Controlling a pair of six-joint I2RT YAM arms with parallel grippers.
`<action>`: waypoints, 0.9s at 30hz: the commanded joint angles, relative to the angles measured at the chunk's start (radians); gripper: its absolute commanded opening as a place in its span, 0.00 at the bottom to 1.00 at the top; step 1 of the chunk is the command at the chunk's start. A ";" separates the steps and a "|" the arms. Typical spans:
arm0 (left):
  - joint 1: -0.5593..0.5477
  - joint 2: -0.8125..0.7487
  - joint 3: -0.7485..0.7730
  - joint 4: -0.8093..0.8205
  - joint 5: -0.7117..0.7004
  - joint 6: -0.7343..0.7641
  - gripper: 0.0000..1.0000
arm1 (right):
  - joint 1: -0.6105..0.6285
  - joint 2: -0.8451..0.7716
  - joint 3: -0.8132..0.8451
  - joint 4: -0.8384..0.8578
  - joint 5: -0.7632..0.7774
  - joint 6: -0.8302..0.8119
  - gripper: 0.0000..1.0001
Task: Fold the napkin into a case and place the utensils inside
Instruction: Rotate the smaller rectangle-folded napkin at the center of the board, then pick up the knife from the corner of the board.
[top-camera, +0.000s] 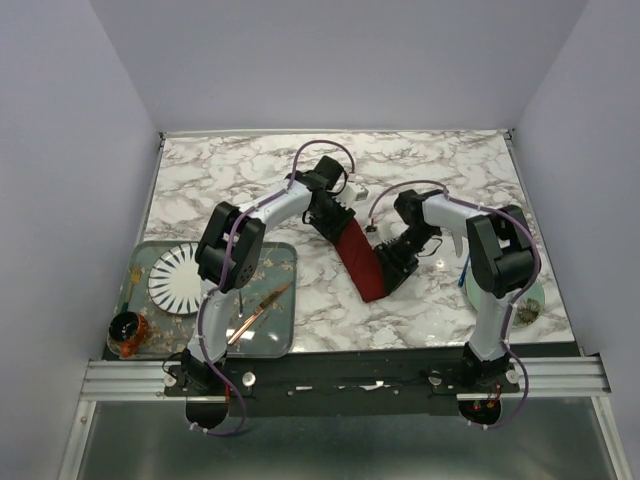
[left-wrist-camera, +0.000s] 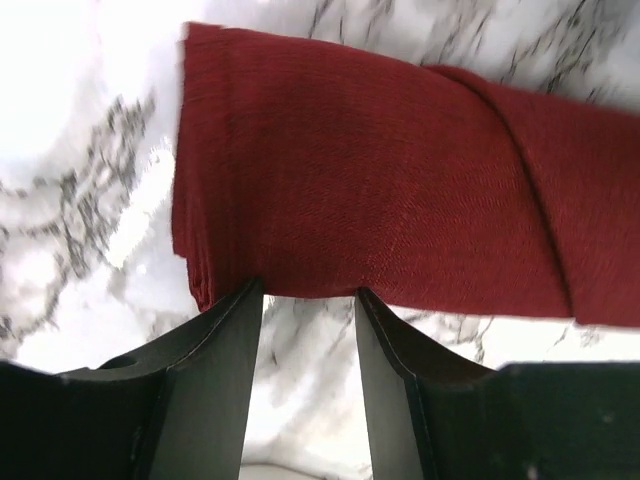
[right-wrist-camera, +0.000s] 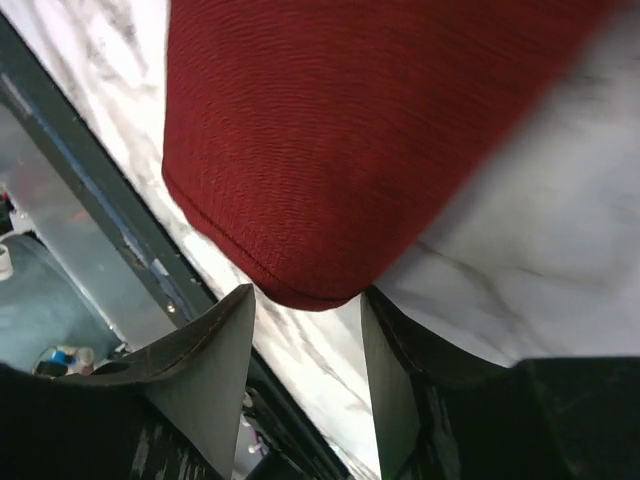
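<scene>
The dark red napkin lies on the marble as a narrow folded strip, the case, running diagonally between both arms. My left gripper is at its far end. In the left wrist view the gripper is open, its tips just touching the long edge of the napkin, with bare marble between the fingers. My right gripper is at the near end. In the right wrist view it is open, with the napkin's rounded end just beyond its tips. A thin blue sliver beside the right arm may be the fork; a knife lies in view on the grey tray.
A grey tray at the front left holds a white striped plate, a copper-coloured knife and a small dark jar. A pale green plate sits behind the right arm. The table's front rail runs close to the napkin's near end.
</scene>
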 joint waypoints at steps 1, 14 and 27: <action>-0.013 0.043 0.070 0.015 -0.007 -0.007 0.52 | 0.069 -0.050 -0.058 0.058 -0.080 0.068 0.58; 0.002 -0.066 -0.025 0.075 0.049 -0.073 0.62 | 0.032 -0.168 -0.015 -0.027 -0.120 0.062 0.70; 0.070 -0.587 -0.321 0.318 -0.034 0.014 0.99 | -0.341 -0.163 0.485 -0.024 0.248 0.181 0.73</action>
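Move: The folded napkin lies under and between the two hands, on the board about 1 cm below the finger points: its middle is some 6 cm back and 5 cm right of the left hand, and about 7 cm ahead and 6 cm left of the right hand. From the right hand the silver knife lies roughly 12 cm ahead and 14 cm right, the blue fork about 9 cm ahead and 18 cm right. Low at opposite ends of the napkin, the hands finish a small clockwise turn, the right nudging the near end about 3 cm back and 2.5 cm left while the left eases under 2 cm rightward. Both then open further and come free: the left rises some 14 cm, drifting left, while the right sweeps up, forward and rightward towards the silver knife. ##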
